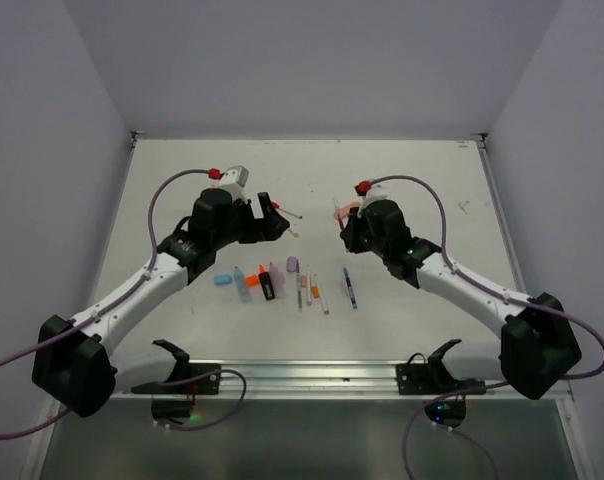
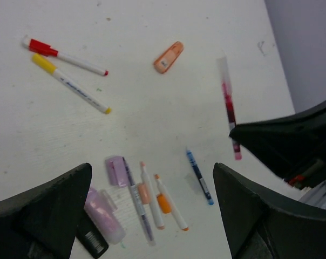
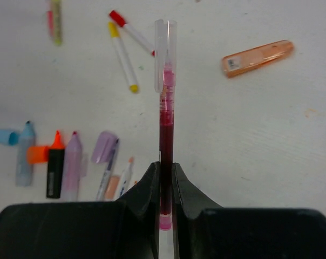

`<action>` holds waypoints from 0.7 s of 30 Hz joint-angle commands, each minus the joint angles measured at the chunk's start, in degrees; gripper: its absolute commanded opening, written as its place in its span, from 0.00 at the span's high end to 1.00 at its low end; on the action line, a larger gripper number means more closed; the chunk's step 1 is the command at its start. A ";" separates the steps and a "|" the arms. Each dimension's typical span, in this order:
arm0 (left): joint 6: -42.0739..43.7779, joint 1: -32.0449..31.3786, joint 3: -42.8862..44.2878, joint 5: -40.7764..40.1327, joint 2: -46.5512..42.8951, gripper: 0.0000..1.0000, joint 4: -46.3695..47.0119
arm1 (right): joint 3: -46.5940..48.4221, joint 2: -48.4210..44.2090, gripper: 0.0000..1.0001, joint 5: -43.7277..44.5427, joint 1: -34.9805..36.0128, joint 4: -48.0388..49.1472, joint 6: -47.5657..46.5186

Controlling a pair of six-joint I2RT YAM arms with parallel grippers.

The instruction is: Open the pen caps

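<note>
My right gripper (image 3: 165,181) is shut on the barrel of a pink-red pen (image 3: 165,135), which points away from it with a clear cap (image 3: 164,51) on its far end. The left wrist view shows that same pen (image 2: 228,102) running into the right gripper (image 2: 292,145). My left gripper (image 2: 152,210) hangs open above the table with nothing between its fingers, facing the right gripper (image 1: 348,225) from the left (image 1: 274,215). Loose caps lie among the pens: purple (image 2: 115,170), light blue (image 3: 4,136) and orange (image 3: 38,154).
A row of pens and highlighters (image 1: 282,282) lies between the arms. Farther back lie a pen with a red cap (image 2: 41,47), one with a yellow cap (image 2: 44,63) and a peach highlighter (image 2: 168,56). A blue pen (image 2: 198,176) lies apart on the right.
</note>
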 commanded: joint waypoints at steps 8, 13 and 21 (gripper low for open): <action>-8.85 -9.68 7.39 -2.19 10.29 0.10 16.70 | -13.61 -14.26 0.94 -15.37 6.07 15.28 -1.75; -12.35 -12.15 9.14 -4.48 14.86 0.23 17.49 | -15.47 -14.88 0.94 -15.55 6.25 16.95 -2.10; -14.21 -14.00 11.69 -8.53 18.82 0.47 14.94 | -16.70 -14.62 0.92 -15.64 6.34 18.27 -2.45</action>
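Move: The clear cap of the red pen, held in the right gripper, sits about 5 cm ahead of that hand, 2 cm to its left and 6 cm above; the left gripper waits some 20 cm to the left, 3 cm back and 5 cm higher. From the left hand the cap is roughly 17 cm to the right, 9 cm ahead, about level. Down on the table, the orange highlighter lies 15 cm ahead of the right hand, the blue pen 9 cm behind. The capped red pen, still pinched in the right gripper, is drawn back about 8 cm and some 4 cm left while that wrist turns roughly 20 degrees counter-clockwise, then nearly stands still. The left hand sweeps about 11.5 cm right to meet the clear cap, rising a little and sinking again, its fingers narrowing from wide open to about half around the cap's end, not shut on it. ##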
